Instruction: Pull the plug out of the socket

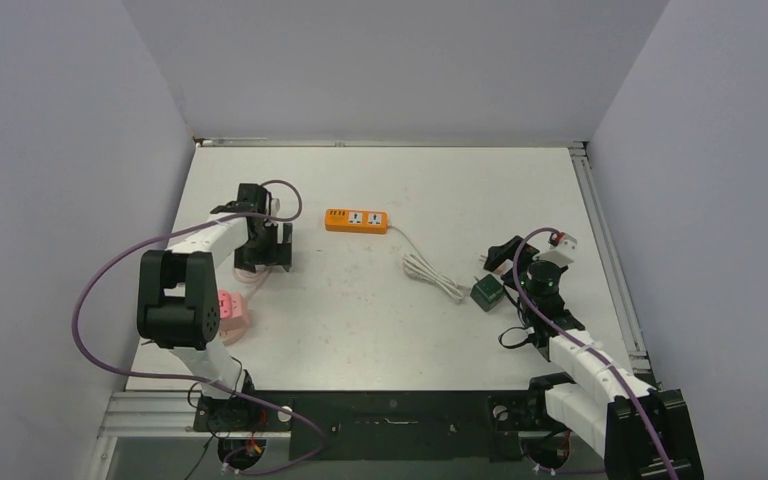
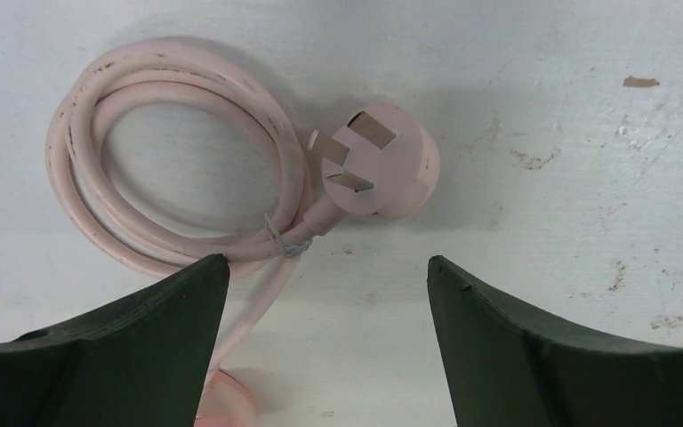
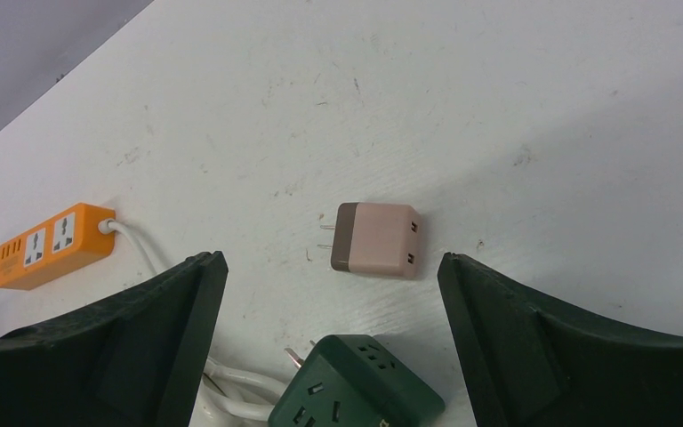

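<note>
A pale pink plug (image 2: 382, 160) lies on the table with its three prongs bare, at the end of a coiled pink cable (image 2: 169, 160); it sits in no socket. My left gripper (image 2: 327, 267) hovers just short of it, open, nothing between the fingers. An orange power strip (image 1: 357, 220) lies at the table's middle back, its sockets empty (image 3: 49, 246). A dark green cube socket (image 3: 356, 387) and a pink-and-brown adapter (image 3: 375, 238) lie loose, prongs showing, under my open right gripper (image 3: 331, 262).
The strip's white cord (image 1: 435, 275) runs in a bundle toward the green cube (image 1: 487, 292). A pink block (image 1: 232, 310) lies by the left arm's elbow. White walls close the table on three sides.
</note>
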{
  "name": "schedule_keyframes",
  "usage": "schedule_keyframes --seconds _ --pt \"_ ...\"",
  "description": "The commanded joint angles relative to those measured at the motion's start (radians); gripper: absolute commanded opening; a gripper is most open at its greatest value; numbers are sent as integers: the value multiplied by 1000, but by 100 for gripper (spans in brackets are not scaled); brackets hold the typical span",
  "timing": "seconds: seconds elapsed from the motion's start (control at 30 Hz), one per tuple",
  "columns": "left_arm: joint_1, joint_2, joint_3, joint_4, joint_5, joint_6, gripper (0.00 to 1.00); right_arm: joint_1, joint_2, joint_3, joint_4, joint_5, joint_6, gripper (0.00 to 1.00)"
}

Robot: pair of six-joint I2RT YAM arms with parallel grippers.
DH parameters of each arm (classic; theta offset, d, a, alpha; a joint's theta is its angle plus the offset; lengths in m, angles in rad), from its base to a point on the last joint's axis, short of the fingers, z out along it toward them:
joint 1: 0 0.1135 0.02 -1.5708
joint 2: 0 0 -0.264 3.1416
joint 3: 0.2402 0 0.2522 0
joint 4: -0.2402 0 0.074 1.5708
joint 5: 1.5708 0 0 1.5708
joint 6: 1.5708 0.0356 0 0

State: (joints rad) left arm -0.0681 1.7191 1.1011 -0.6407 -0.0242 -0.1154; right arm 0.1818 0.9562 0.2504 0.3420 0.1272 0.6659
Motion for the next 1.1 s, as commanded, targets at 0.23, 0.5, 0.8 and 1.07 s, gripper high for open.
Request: schedule_keyframes --seconds 0.23,0.5,0.8,1.07 --pt "-33 -65 43 62 -127 38 77 -17 50 2 43 -4 6 95" --pt "-25 28 86 12 -53 49 62 -21 71 7 44 -14 7 95" --pt "-43 84 95 -5 -8 40 58 -25 62 9 36 -13 6 95" --pt "-102 95 100 -21 -19 28 37 -30 69 8 40 -15 7 95"
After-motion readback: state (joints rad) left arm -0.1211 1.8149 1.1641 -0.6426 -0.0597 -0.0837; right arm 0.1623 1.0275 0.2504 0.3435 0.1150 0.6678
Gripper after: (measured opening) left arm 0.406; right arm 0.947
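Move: The pink plug lies about 3 cm ahead of my left hand, 2 cm to its right and 2 cm below. Its coiled cord is some 5 cm to the left of that hand and 2 cm ahead; the pink socket block stands roughly 11 cm back and 8 cm left, and the orange power strip is about 9 cm ahead and 21 cm right. From my right hand, the plug is some 54 cm left and 4 cm ahead, about 9 cm lower. I ease my left hand forward about 2 cm while rising a little, then sink some 2.5 cm and shift about 1.5 cm right onto the pink plug's cord end, fingers still pointing down and closing from wide to under half open around the neck, one finger against the cord by its wire tie. My open right hand sinks about 2 cm over by the green adapter. ##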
